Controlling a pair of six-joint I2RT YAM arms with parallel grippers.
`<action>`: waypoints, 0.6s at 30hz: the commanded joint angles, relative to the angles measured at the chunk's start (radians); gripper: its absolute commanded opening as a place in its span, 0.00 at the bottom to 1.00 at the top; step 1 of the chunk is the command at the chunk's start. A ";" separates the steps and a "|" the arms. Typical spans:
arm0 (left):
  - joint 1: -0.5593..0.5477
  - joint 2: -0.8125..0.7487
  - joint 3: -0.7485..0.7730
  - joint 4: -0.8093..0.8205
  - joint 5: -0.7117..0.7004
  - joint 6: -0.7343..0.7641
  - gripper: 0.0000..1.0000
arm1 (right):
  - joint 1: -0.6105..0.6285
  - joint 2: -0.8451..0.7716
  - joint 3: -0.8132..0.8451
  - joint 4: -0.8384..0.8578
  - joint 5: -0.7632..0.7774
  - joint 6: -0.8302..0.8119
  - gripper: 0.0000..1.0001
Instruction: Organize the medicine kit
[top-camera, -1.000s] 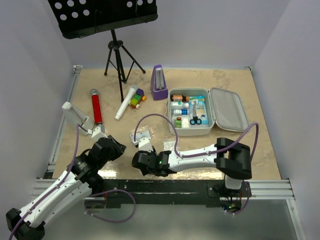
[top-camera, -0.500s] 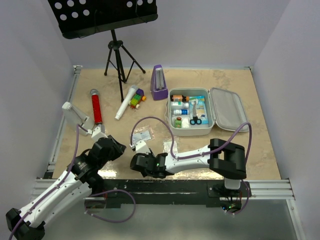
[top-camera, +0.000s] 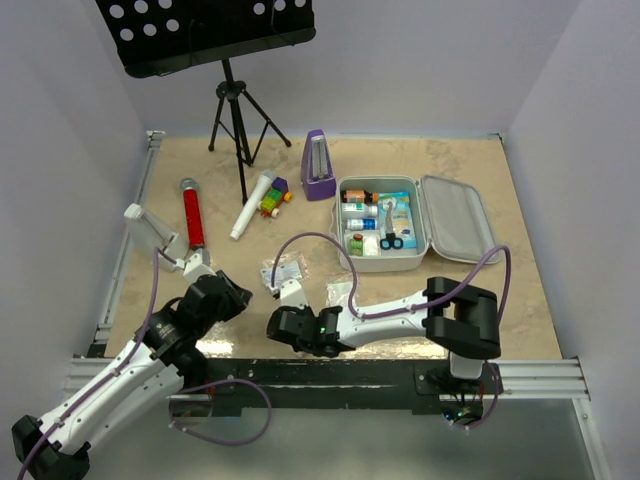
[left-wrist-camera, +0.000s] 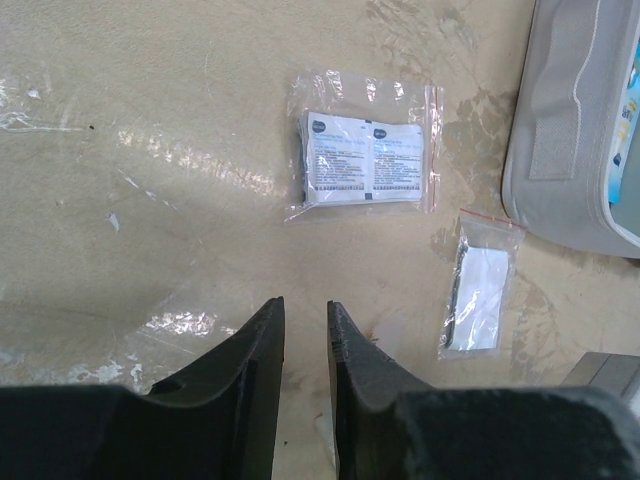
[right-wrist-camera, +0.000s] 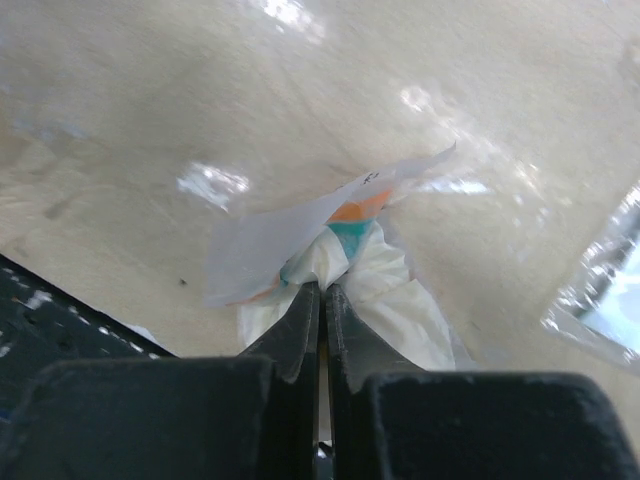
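The medicine kit (top-camera: 420, 255) lies open at the right of the table, lid (top-camera: 460, 220) flat beside it, with bottles and blue scissors (top-camera: 391, 240) inside. Its grey wall (left-wrist-camera: 570, 130) shows at the right of the left wrist view. My right gripper (right-wrist-camera: 322, 288) is shut on a crumpled white packet (right-wrist-camera: 350, 260) with teal and orange print, low over the table left of the kit, near the front edge (top-camera: 290, 297). My left gripper (left-wrist-camera: 303, 310) hangs above the table with a narrow gap between its fingers and nothing in it.
A clear bag of wipes (top-camera: 283, 270) and a small clear bag (top-camera: 340, 293) lie near the right gripper. Farther back stand a purple metronome (top-camera: 318, 168), a music stand (top-camera: 236, 120), a red tube (top-camera: 192, 215), a white microphone (top-camera: 252, 205) and a colourful toy (top-camera: 272, 203).
The right gripper's jaws have closed on the white packet after shifting a little over the table. The left arm has not moved.
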 joint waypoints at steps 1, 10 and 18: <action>0.005 0.004 0.006 0.034 0.003 -0.006 0.28 | -0.001 -0.092 0.029 -0.213 0.079 0.089 0.00; 0.004 0.004 -0.001 0.044 0.014 -0.004 0.28 | -0.395 -0.428 0.158 -0.278 0.178 -0.063 0.00; 0.005 0.012 -0.016 0.074 0.031 0.003 0.27 | -0.799 -0.395 0.153 -0.164 0.109 -0.255 0.00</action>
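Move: The right hand holds the glove bag low over the table; the medicine kit's open box lies about 31 cm ahead and 23 cm to its right. The wipes bag is some 19 cm straight ahead, the flat white packet about 12 cm ahead and 13 cm right. From the idle left hand the box is roughly 23 cm ahead and 35 cm right, slightly lower. Keeping its pinch, the right hand swings the glove bag up 22 cm, forward and right towards the box. ##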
